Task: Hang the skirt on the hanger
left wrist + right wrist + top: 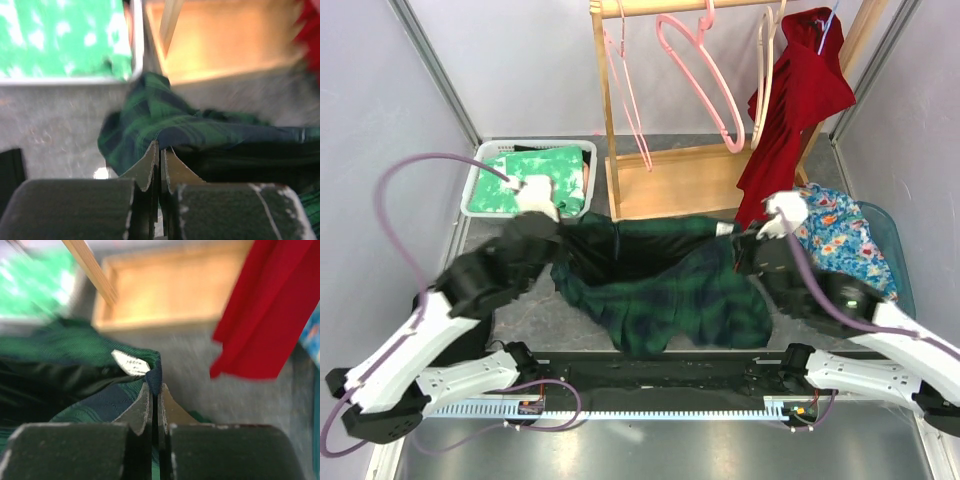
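A dark green plaid skirt (660, 285) hangs stretched between my two grippers above the table, its waistband taut and its lower part resting on the grey surface. My left gripper (560, 218) is shut on the skirt's left waistband edge (160, 131). My right gripper (740, 240) is shut on the right waistband edge (155, 372), next to a white label (131, 363). Pink hangers (705, 75) hang from the wooden rack's rail (700, 8) behind the skirt.
A red garment (790, 110) hangs on the rack at right. The rack's wooden base tray (670, 180) lies behind the skirt. A white basket (480, 185) with green cloth stands at back left. A blue bin (895, 250) with floral cloth stands at right.
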Action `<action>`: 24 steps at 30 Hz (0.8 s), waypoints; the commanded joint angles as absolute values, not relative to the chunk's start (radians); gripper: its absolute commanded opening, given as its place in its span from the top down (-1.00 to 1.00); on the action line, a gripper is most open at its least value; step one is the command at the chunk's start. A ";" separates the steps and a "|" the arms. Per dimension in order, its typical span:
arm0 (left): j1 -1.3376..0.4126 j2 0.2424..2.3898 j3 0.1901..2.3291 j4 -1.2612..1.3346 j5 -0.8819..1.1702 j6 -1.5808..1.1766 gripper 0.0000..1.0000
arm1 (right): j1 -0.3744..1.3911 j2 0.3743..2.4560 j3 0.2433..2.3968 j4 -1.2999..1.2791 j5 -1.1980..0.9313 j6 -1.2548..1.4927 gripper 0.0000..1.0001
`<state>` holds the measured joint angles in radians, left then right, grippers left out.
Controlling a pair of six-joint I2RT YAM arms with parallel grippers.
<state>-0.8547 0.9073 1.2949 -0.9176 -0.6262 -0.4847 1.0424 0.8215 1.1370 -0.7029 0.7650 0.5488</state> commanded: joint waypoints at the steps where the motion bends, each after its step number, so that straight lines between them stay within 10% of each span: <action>1: -0.836 0.937 1.054 -0.784 -0.563 -0.568 0.96 | 1.037 0.825 0.871 -0.667 0.753 0.721 1.00; 10: -0.710 1.034 0.844 -0.601 -0.364 -0.584 0.96 | 0.954 0.897 0.722 -0.581 0.713 0.747 1.00; 13: -0.709 1.023 0.851 -0.603 -0.351 -0.580 0.96 | 0.950 0.920 0.794 -0.581 0.693 0.709 0.11; 16: -0.707 1.017 0.867 -0.607 -0.342 -0.578 0.96 | 0.951 0.936 0.926 -0.594 0.663 0.617 -0.24; 24: -0.707 1.002 0.871 -0.612 -0.324 -0.577 0.96 | 0.950 0.976 1.375 -0.623 0.574 0.364 -0.40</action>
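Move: Straight below both hands, some 20 cm down, lies the patch of table that the skirt, pinched at both ends of its waistband, is being taken to. From the left hand the rack base lies about 16 cm ahead and 20 cm right, the basket with the green cloth 15 cm ahead and 9 cm left. From the right hand the rack base is about 16 cm ahead and 10 cm left, the floral cloth 3 cm ahead and 22 cm right. Whipping the skirt straight down towards the table, both hands drop together about 18 cm, fingers tipping some 20 degrees further down. The left then stays low and keeps its pinch, easing a couple of centimetres to the right; the right opens wide, lets go of its waistband end beside the white label, and climbs quickly about 17 cm, levelling again and drifting left and forward. ##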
